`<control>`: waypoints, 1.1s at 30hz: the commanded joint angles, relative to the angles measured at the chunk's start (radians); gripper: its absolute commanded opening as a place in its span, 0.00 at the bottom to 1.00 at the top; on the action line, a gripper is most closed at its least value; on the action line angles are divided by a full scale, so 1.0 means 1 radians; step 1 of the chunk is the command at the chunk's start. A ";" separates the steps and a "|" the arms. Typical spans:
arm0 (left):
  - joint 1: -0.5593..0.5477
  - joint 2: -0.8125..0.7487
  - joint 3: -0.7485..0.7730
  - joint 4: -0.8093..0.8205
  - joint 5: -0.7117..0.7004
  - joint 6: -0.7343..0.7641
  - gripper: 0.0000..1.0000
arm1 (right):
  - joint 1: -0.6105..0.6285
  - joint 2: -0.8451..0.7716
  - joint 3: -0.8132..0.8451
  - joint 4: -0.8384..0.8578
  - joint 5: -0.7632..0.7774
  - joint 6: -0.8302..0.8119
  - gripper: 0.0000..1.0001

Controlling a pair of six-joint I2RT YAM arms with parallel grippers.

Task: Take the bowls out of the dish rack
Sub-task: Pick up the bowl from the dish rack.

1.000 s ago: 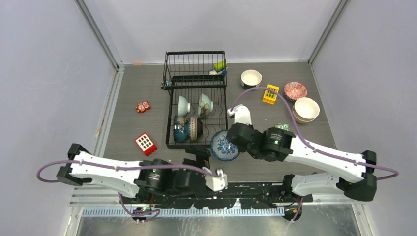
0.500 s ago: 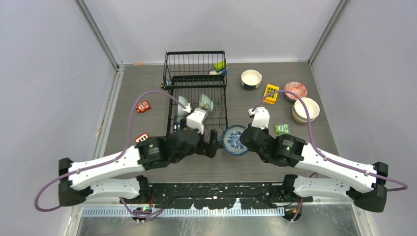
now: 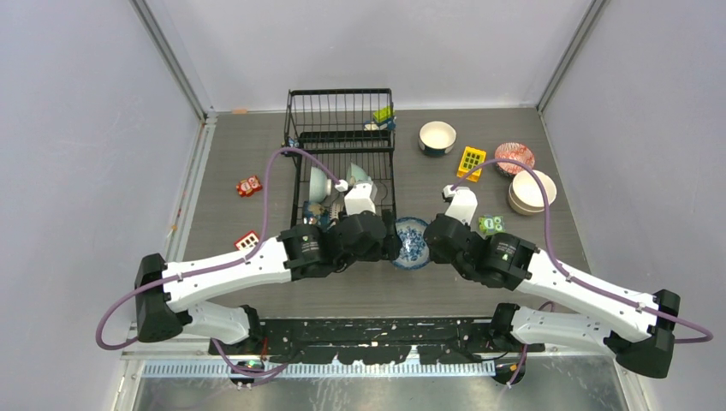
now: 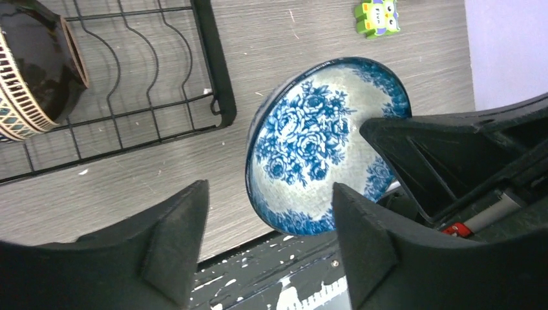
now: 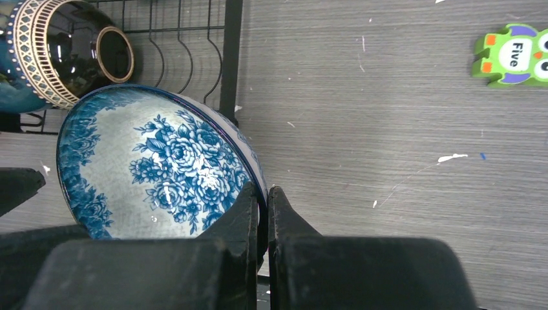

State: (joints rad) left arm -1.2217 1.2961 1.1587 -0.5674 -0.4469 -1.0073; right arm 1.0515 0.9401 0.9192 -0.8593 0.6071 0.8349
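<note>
A blue-and-white flowered bowl point(image 3: 413, 243) point(image 4: 323, 142) point(image 5: 155, 161) hangs open side up above the table, just off the front right corner of the black dish rack point(image 3: 295, 214) point(image 4: 210, 64) point(image 5: 231, 58). My right gripper point(image 3: 428, 242) point(image 5: 265, 197) is shut on its rim. Facing the bowl from the left, my left gripper point(image 3: 392, 244) point(image 4: 268, 194) is open, with a finger on either side of the lower rim and neither touching it. In the rack stand two pale green bowls point(image 3: 318, 182) point(image 3: 358, 175) and a brown patterned bowl point(image 4: 32, 71) point(image 5: 71, 51); the left arm covers the rack's front.
On the table to the right are a white bowl point(image 3: 437, 136), a red-patterned bowl point(image 3: 514, 157) and a cream bowl stack point(image 3: 532, 190). A yellow block point(image 3: 471, 161) and a green owl block point(image 3: 490, 224) point(image 5: 510, 55) lie nearby. Two red blocks point(image 3: 249, 185) point(image 3: 248, 241) lie left of the rack.
My left arm swung in toward the bowl and its jaws narrowed somewhat. The right gripper carried the bowl slightly right and kept it open side up.
</note>
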 commanded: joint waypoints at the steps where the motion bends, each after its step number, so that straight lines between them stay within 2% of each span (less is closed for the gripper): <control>1: 0.009 0.005 0.052 -0.030 -0.085 -0.022 0.63 | 0.000 -0.019 0.026 0.074 -0.011 0.073 0.01; 3: 0.008 0.015 0.061 -0.043 -0.091 -0.020 0.54 | -0.001 -0.010 0.033 0.072 -0.014 0.079 0.01; 5: 0.009 0.024 0.070 -0.055 -0.097 -0.019 0.50 | -0.002 -0.002 0.040 0.070 -0.014 0.087 0.01; 13: 0.013 0.039 0.060 -0.073 -0.113 -0.020 0.40 | -0.001 0.003 0.065 0.087 -0.046 0.102 0.01; 19: 0.020 0.042 0.050 -0.076 -0.107 -0.021 0.37 | -0.002 0.012 0.076 0.096 -0.066 0.109 0.01; 26: 0.026 0.049 0.039 -0.066 -0.090 -0.018 0.23 | -0.002 0.018 0.084 0.100 -0.076 0.111 0.01; 33: 0.029 0.057 0.038 -0.067 -0.082 -0.012 0.20 | -0.004 0.024 0.092 0.097 -0.083 0.109 0.01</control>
State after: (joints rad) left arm -1.2007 1.3487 1.1927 -0.6483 -0.5148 -1.0161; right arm 1.0500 0.9710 0.9463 -0.8387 0.5140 0.9150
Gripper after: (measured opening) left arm 0.203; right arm 0.062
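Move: The blue floral bowl is held aloft in my right hand by its right rim; its middle lies about 5 cm to the left, 1 cm ahead and 2 cm below that hand. From my left hand it is some 5 cm to the right, 1 cm ahead and 3 cm down. In the rack, the dark patterned bowl lies about 13 cm left, 3 cm ahead and 15 cm below my left hand. The green owl block lies roughly 19 cm right, 4 cm ahead and 17 cm below my right hand. I bring my left fingers around the bowl's left rim, easing forward, left and down by about 1.5 cm each way, and close them from wide open to a narrow gap with one finger on the inside of the bowl. My right hand keeps its pinch on the right rim and carries the bowl some 2.5 cm left towards the left fingers, tilting slightly. ##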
